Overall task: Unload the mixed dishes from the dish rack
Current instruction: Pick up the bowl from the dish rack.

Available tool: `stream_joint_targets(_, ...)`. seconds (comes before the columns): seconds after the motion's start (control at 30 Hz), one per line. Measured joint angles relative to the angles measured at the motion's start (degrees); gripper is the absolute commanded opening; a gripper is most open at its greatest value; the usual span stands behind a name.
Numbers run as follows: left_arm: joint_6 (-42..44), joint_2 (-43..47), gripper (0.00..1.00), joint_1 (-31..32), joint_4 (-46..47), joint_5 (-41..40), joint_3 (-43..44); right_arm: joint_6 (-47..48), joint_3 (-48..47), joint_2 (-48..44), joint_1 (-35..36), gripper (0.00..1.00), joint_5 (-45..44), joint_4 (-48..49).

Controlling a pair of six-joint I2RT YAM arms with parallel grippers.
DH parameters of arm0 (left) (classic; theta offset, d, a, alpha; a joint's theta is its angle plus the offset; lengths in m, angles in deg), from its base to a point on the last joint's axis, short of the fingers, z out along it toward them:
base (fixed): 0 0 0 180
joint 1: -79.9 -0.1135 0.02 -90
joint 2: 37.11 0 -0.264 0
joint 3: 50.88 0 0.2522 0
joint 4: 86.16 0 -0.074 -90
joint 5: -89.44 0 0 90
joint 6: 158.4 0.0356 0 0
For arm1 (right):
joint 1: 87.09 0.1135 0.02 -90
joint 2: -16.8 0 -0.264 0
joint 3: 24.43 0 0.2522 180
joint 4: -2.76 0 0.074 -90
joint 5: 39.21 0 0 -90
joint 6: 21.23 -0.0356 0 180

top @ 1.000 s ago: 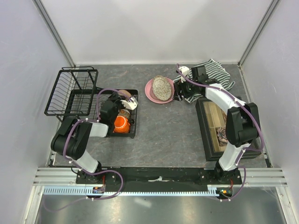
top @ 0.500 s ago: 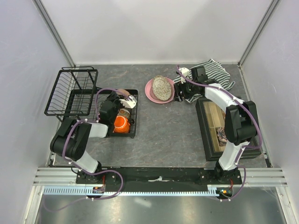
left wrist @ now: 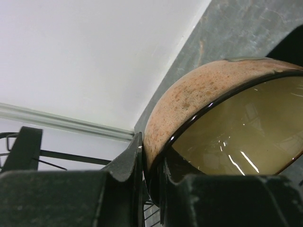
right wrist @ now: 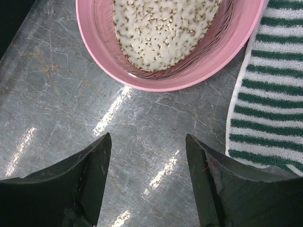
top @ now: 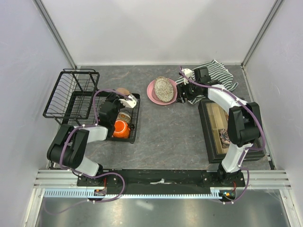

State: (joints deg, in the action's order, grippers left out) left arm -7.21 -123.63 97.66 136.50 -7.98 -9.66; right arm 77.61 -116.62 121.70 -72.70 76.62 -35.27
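Note:
My left gripper [left wrist: 150,156] is shut on the rim of the tan-brown bowl [left wrist: 199,104], one finger outside the speckled wall and one inside. From above, that bowl [top: 123,91] is tilted at the far end of the dish rack's flat tray [top: 134,124]. An orange mug [top: 121,127] and a small patterned bowl [top: 125,115] sit in the tray. The rack's taller basket [top: 71,92] stands to the left. A pink plate [top: 152,94] with a speckled oval dish [top: 164,88] lies on the table. My right gripper [right wrist: 149,142] hangs open beside the plate [right wrist: 118,66], holding nothing.
A green-striped towel [top: 218,75] lies at the back right, and its edge [right wrist: 270,94] is beside my right finger. A dark compartmented box [top: 222,130] stands along the right side. Grey walls close in the table on both sides.
The left arm has drawn the bowl a little farther back and up at the tray's far end, and the rack has shifted slightly left. The right gripper has stayed put.

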Motion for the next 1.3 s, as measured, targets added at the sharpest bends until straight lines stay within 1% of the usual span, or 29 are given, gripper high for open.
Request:
stream_joint_targets(0.27, 0.0, -2.0, 0.01, 0.0, 6.4, -0.1, 0.0, 0.0, 0.0, 0.2, -0.4, 0.71, 0.4, -0.1)
stream_joint_targets(0.4, -0.3, -2.3, 0.02, 0.0, 6.4, -1.0, 0.8, 0.0, 0.0, 0.2, -0.7, 0.71, 0.7, -0.2)
stream_joint_targets(0.5, -2.1, -1.4, 0.01, 0.0, 4.5, -1.7, 2.7, 0.0, 0.0, 0.2, -0.7, 0.72, 1.0, -0.2)
stream_joint_targets(0.6, -4.9, 2.3, 0.02, 0.0, -0.5, -2.1, 5.1, 0.0, 0.0, 0.2, -0.7, 0.72, 1.3, -0.2)
stream_joint_targets(0.73, -10.1, 8.6, 0.02, 0.0, -9.6, -2.0, 9.9, -0.1, 0.0, 0.2, -0.7, 0.73, 1.6, -0.2)
stream_joint_targets(0.83, -14.8, 13.0, 0.02, 0.0, -19.0, -1.4, 14.8, -0.3, 0.0, 0.2, -0.7, 0.74, 2.2, -0.2)
stream_joint_targets(0.97, -20.5, 15.8, 0.02, 0.0, -31.3, -0.6, 21.7, -1.2, 0.0, -0.7, 0.2, 0.73, 2.8, -0.5)
stream_joint_targets(1.1, -26.1, 16.7, 0.01, 0.0, -43.6, 1.3, 26.4, -2.3, -0.1, -4.4, 4.4, 0.72, 2.9, -0.5)
stream_joint_targets(1.3, -33.7, 16.7, 0.02, 0.3, -60.7, 5.1, 30.6, -4.6, -1.1, -11.5, 15.0, 0.72, 2.8, 1.9)
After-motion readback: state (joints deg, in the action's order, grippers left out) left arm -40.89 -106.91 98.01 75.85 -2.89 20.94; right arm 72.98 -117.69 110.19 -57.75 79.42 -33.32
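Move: The bowl's rim is already pinched in the left hand, and the pink plate stack lies about 21 cm to that hand's right, 2 cm farther out and 13 below. Under the hand in the rack, the small bowl sits some 9 cm back and 2 right, the orange mug 17 back and 1 right, both about 12 lower. From the right hand the held bowl is roughly 25 cm left, 1 ahead and 3 above; the plate stack is 8 left, 4 ahead and 9 below. Left hand lifts the pinched bowl some 15 cm, lowers it 5, rolling; right swings left and up towards it. ##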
